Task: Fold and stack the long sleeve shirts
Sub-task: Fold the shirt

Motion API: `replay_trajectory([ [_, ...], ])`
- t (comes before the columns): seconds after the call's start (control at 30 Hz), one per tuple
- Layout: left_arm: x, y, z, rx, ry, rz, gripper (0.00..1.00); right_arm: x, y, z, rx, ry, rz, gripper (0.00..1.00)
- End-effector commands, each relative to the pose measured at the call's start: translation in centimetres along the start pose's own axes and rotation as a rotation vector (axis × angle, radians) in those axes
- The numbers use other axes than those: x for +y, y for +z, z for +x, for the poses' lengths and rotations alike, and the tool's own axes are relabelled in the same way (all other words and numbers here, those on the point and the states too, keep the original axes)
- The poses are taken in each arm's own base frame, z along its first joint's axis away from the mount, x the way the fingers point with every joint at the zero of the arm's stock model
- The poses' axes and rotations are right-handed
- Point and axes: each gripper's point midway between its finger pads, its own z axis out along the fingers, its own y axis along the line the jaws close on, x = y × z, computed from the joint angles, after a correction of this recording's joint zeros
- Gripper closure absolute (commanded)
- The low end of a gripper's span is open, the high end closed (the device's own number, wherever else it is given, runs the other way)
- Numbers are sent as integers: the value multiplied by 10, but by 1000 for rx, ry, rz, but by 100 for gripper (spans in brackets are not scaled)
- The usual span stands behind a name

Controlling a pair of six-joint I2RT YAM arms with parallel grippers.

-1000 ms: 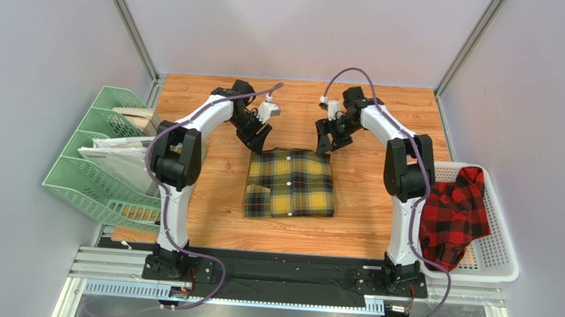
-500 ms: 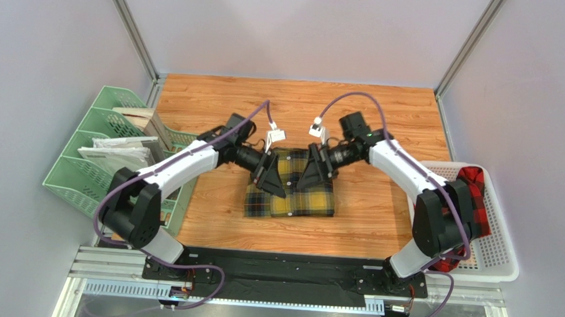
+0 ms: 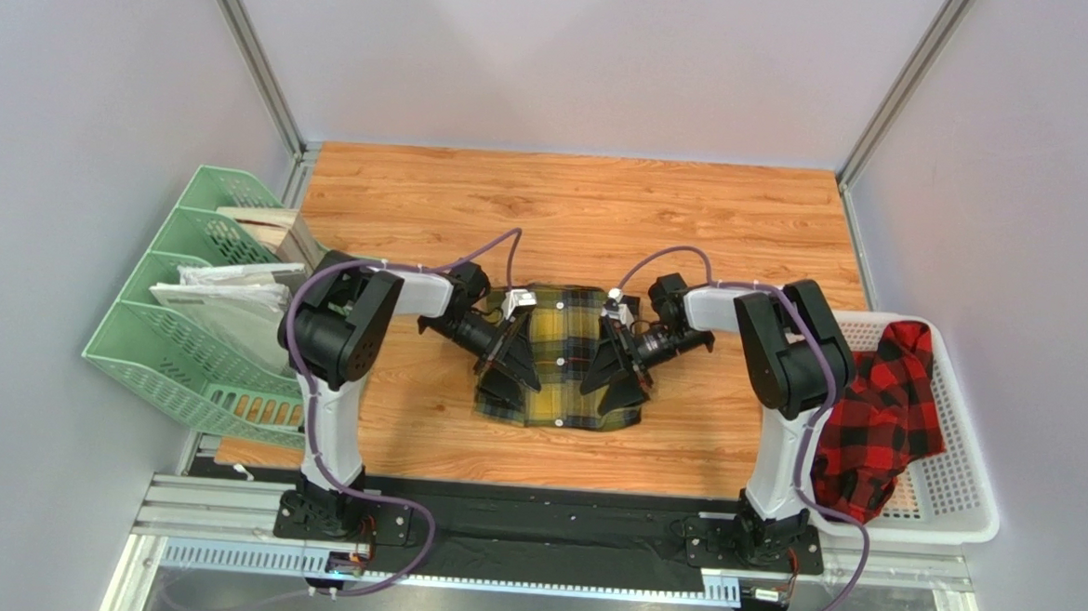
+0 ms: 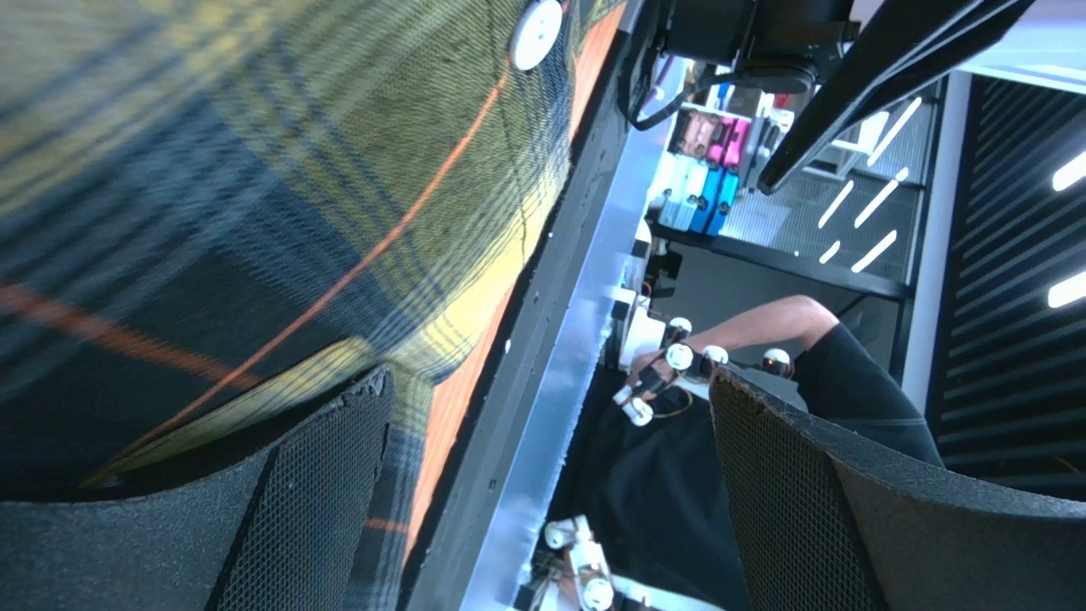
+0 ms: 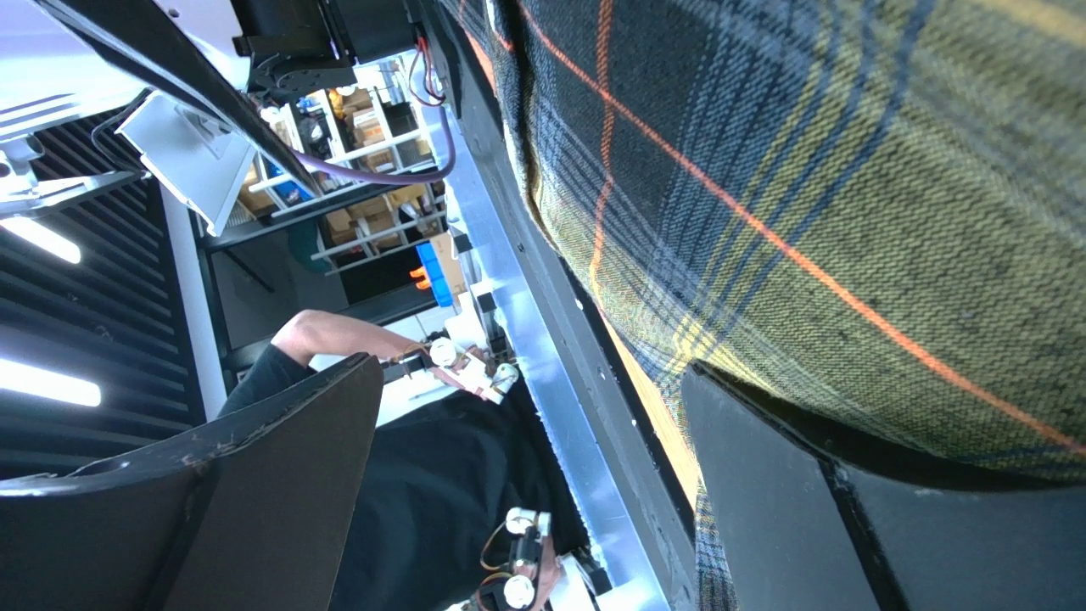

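The yellow-and-black checked shirt (image 3: 562, 337) lies folded in a rectangle at the middle of the wooden table. My left gripper (image 3: 512, 360) rests low on its left part and my right gripper (image 3: 613, 372) on its right part, both pointing toward the near edge. In the left wrist view the left gripper (image 4: 548, 382) is open, one finger lying on the plaid cloth (image 4: 255, 166). The right gripper (image 5: 533, 369) is open too, one finger against the cloth (image 5: 829, 166). Nothing sits between either pair of jaws. The red-and-black checked shirt (image 3: 877, 407) lies crumpled in the basket.
A white perforated basket (image 3: 939, 480) stands at the right table edge. Green file trays (image 3: 186, 315) with papers stand at the left edge. The metal rail (image 3: 551, 544) with the arm bases runs along the near edge.
Both arms have moved from the shirt's far corners onto its middle, toward the near edge. Both grippers have opened wide. The folded shirt stays in place.
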Motion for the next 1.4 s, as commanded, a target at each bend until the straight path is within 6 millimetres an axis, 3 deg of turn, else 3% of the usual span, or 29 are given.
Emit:
replay_trajectory([
  [0.0, 50, -18, 3, -16, 16, -195, 1, -48, -5, 4, -6, 31, 187, 0],
  [0.1, 36, -27, 6, -22, 102, -193, 1, -35, -16, 11, -3, -26, 206, 0],
  [0.27, -21, -41, 15, -30, 343, -135, 1, 31, -34, 10, -52, -199, 162, 0],
  [0.33, -44, -39, 26, 0, 428, -125, 1, 53, -30, 13, -45, -276, 147, 0],
  [0.4, -58, -31, 35, 40, 479, -107, 1, 61, -19, 20, -7, -316, 140, 0],
  [0.47, -60, -22, 41, 81, 475, -101, 1, 54, -9, 23, 26, -288, 140, 0],
  [0.57, -38, -16, 39, 112, 364, -120, 1, 34, 0, 25, 61, -222, 144, 0],
  [0.7, 5, -5, 42, 163, 128, -129, 1, -6, 5, 33, 105, -74, 152, 0],
  [0.8, 29, -12, 36, 126, 38, -166, 1, -29, 1, 39, 107, 15, 182, 0],
  [0.87, 33, -19, 30, 103, 27, -166, 1, -36, -3, 40, 106, 64, 193, 0],
  [0.93, 20, -26, 26, 80, 84, -143, 1, -23, -11, 37, 95, 62, 180, 0],
  [0.97, 12, -29, 24, 67, 126, -134, 1, -14, -15, 34, 80, 34, 175, 0],
  [1.1, -59, -53, 10, -34, 434, -125, 1, 51, -39, 6, -17, -121, 115, 0],
  [1.13, -76, -59, -3, -72, 500, -132, 1, 71, -47, -13, -75, -198, 106, 0],
  [1.17, -89, -61, -10, -103, 483, -127, 1, 87, -54, -25, -134, -163, 101, 0],
  [1.2, -98, -63, -25, -140, 534, -127, 1, 97, -60, -54, -225, -269, 97, 0],
  [1.23, -110, -66, -39, -169, 554, -125, 1, 107, -65, -70, -273, -313, 94, 0],
  [1.37, -109, -53, -87, -213, 483, -111, 1, 117, -68, -133, -359, -330, 60, 0],
])
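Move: Both open hands are down over the near half of the folded yellow shirt, one finger of each low against the cloth. From the left hand the shirt's middle is about 6 cm ahead, 5 cm right and 3 cm down; from the right hand it is some 6 cm ahead, 4 cm left and just as low. The shirt's near button lies about 6 cm back and 4 cm right of the left hand, the middle of its far edge some 19 cm ahead and 5 cm right of that hand. With fingers wide open throughout, both hands first draw a little outward (left hand about 3 cm, right about 2 cm), come free of the shirt as they rise some 6 cm and ease back about 3 cm towards its near edge, then dip to the cloth's level again for another pat. After a brief outward slide there, both lift off, the left to about 11 cm and the right to about 8 cm above where they began, sweeping forward 7 to 10 cm from their rearmost point over the shirt towards its far half while the wrists tilt some 20 to 30 degrees, turning the fingers less back and more down. ##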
